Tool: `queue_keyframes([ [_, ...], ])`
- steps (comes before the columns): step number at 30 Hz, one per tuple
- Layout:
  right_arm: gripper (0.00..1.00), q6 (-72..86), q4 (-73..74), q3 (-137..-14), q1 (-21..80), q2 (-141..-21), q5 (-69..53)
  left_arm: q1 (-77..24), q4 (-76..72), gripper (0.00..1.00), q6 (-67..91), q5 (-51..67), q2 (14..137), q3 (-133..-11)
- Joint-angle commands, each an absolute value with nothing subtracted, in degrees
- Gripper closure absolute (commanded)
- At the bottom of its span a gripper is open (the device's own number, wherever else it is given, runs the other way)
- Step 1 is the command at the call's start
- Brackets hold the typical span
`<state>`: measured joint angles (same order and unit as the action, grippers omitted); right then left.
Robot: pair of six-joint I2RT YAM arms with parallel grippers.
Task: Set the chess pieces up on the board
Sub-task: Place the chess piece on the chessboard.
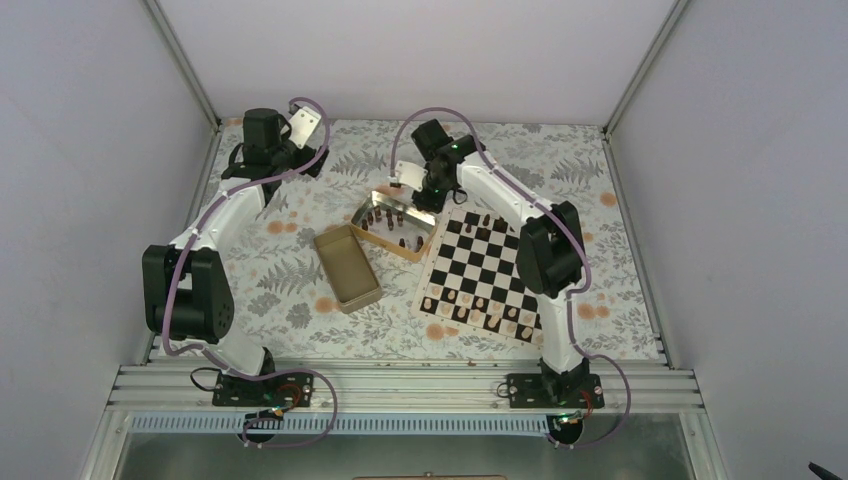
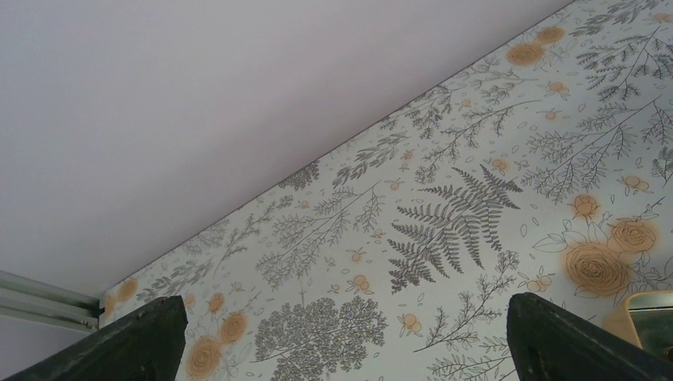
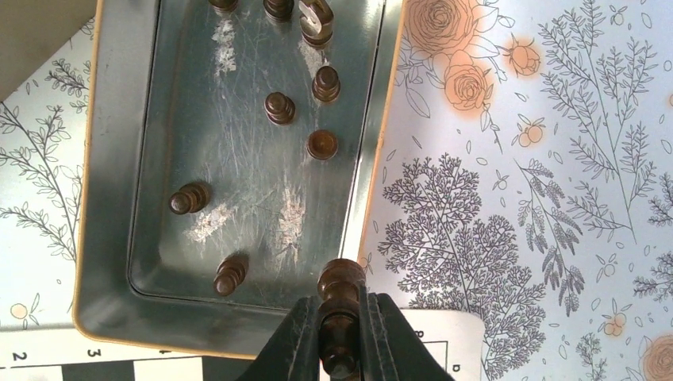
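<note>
My right gripper [image 3: 340,305] is shut on a dark brown chess piece [image 3: 341,279], gripped around its stem with the base sticking out past the fingertips. The piece hangs over the far right corner of a golden tin [image 3: 238,143] in which several more dark chess pieces [image 3: 279,108] stand. From above, the right gripper [image 1: 425,190] is at the tin's right end, just beyond the board's [image 1: 487,262] far left corner. A few dark pieces [image 1: 475,217] stand on the board's far row. My left gripper [image 2: 345,317] is open and empty, high over the back left of the table [image 1: 300,125].
An empty golden tin [image 1: 346,267] lies left of the board. Pale pieces [image 1: 470,305] fill the board's two near rows. The board's light corner [image 3: 444,341] shows under my right fingers. The back wall runs close behind the left gripper.
</note>
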<state>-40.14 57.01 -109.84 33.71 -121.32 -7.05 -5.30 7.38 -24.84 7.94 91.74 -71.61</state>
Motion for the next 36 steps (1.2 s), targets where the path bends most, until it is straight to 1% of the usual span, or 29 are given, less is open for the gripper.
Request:
queue_keyframes([
  [1, 0.92, -39.05, 56.57, -110.89, 32.77, -119.10, -8.34, -5.38, 6.24, 0.00, -25.05, 7.48, 90.18, -71.07],
  [8, 0.91, -38.77, 56.69, -109.77, 28.81, -115.84, -8.24, -5.36, 6.15, 0.00, -25.14, 7.34, 90.45, -71.10],
  [13, 0.91, -38.76, 57.07, -107.16, 23.29, -112.27, -8.44, -5.41, 6.15, 0.00, -25.22, 7.12, 90.38, -71.16],
  [19, 0.91, -39.73, 56.84, -99.95, 15.12, -107.05, -8.62, -5.35, 6.06, 0.00, -25.31, 7.05, 90.44, -71.14],
  [26, 0.90, -41.55, 56.08, -88.16, 4.59, -100.67, -8.63, -5.36, 6.03, 0.00, -25.20, 7.36, 90.44, -71.33],
  [31, 0.89, -42.34, 53.99, -81.42, 0.45, -99.10, -9.26, -5.36, 6.24, 0.00, -25.14, 7.51, 90.54, -71.55],
  [36, 0.88, -42.90, 53.10, -79.21, -1.36, -100.72, -9.67, -5.41, 6.40, 0.00, -25.10, 7.65, 90.20, -71.65],
])
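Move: My right hand already holds a chess piece just off the near-right end of the metal tray. The free back-rank square f8 lies about 26 cm to my right, 4 cm back and 11 cm down. The dark piece on e8 stands some 22 cm right and 3 cm back, the one on g8 about 29 cm right and 5 cm back; the tray's middle is 8 cm left, 4 cm back. From my left hand the square is roughly 49 cm right, 14 cm back, 22 cm down. Keeping the chess piece pinched, I swing my right hand about 27 cm to the right, from beside the tray across the board's far side towards f8. I arc up some 5 cm and a little forward first, then sink and draw back about 6 cm, turning the wrist some 30 degrees clockwise on the way. ##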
